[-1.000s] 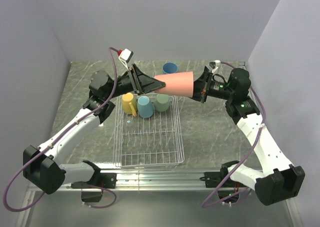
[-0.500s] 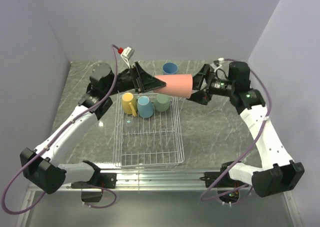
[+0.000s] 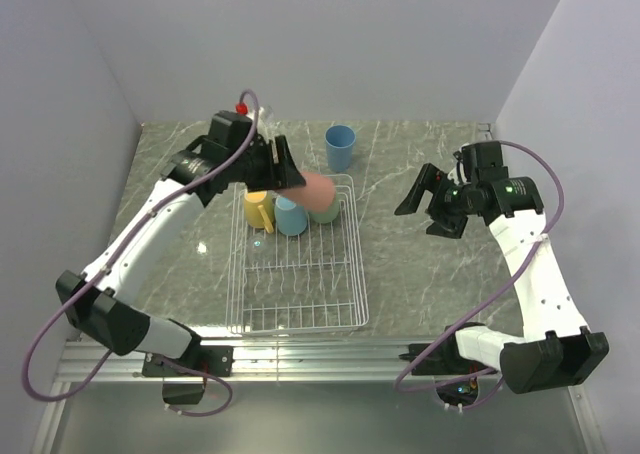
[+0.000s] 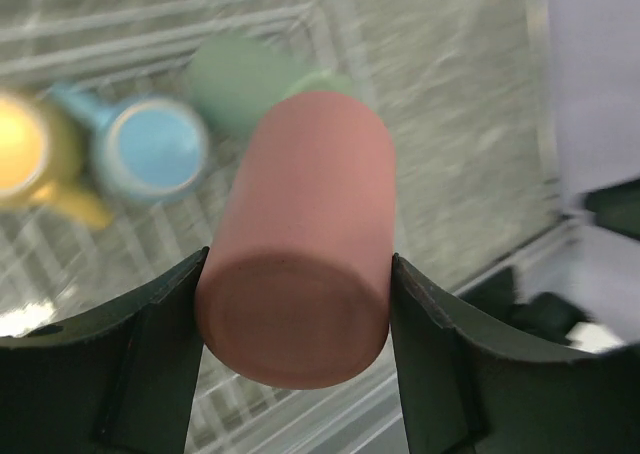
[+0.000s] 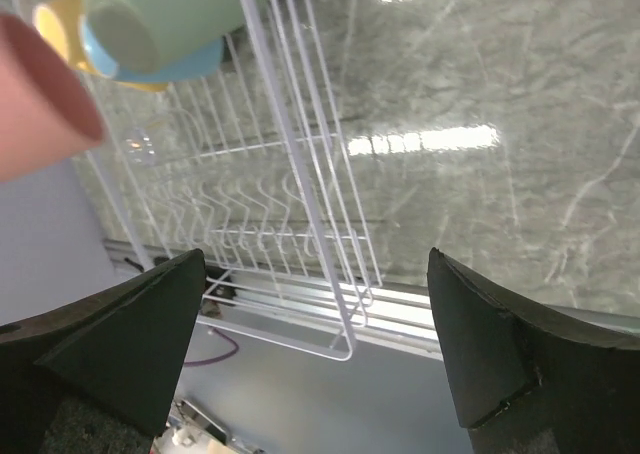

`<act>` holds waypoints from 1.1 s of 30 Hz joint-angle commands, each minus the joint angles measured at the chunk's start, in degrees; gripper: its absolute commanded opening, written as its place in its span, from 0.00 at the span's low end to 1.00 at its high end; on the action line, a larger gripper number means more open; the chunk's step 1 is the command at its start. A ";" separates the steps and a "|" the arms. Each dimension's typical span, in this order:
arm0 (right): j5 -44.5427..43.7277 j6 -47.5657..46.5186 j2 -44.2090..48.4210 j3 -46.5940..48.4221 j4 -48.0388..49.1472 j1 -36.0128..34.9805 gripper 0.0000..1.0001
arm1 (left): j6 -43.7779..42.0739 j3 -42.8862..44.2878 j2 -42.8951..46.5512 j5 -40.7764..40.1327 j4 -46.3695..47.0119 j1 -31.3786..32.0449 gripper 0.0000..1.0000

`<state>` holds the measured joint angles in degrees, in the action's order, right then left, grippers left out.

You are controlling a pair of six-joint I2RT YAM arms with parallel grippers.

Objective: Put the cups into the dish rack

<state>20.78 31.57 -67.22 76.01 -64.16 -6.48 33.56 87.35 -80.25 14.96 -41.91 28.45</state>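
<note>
My left gripper (image 3: 291,175) is shut on the base end of the salmon-pink cup (image 3: 318,189), which hangs tilted over the far end of the white dish rack (image 3: 300,309). In the left wrist view both fingers press the sides of the pink cup (image 4: 300,264). Below it in the rack stand a yellow mug (image 3: 258,209), a light-blue mug (image 3: 290,216) and a green cup (image 3: 328,212), partly hidden by the pink one. A blue cup (image 3: 340,146) stands on the table behind the rack. My right gripper (image 3: 424,209) is open and empty, to the right of the rack.
The right wrist view looks along the rack's right side wall (image 5: 300,164) and the grey marble table (image 5: 480,94). The rack's near half holds only bare wire tines (image 3: 295,274). Grey walls close in the table on the left, back and right.
The right gripper has opened, let go of the pink cup's mouth end and drawn back to the right. The left gripper has swung the cup down over the rack's far end.
</note>
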 commanded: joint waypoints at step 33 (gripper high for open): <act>-2.32 -2.75 -9.32 8.53 2.28 0.33 0.96 | -3.68 -5.96 -9.31 -27.70 -13.46 9.34 0.16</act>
<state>19.46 29.47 -74.76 80.16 -64.25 -6.44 29.34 79.94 -88.88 -8.56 -54.89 36.84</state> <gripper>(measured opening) 0.959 0.689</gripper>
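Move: The left hand already holds the pink cup; its free spot in the rack, just nearer the base than the light-blue cup, is about 1 cm back, 4 cm left and 22 cm down. From that hand the light-blue cup stands 5 cm ahead and 2 cm left, the yellow cup 6 ahead and 9 left, the green cup 7 ahead and 6 right, all about 22 cm below. From the right hand the spot is roughly 28 cm left, 5 ahead and 17 below. Left hand lowers the held pink cup about 14 cm towards the light-blue cup's near side, tilting fingers down. ##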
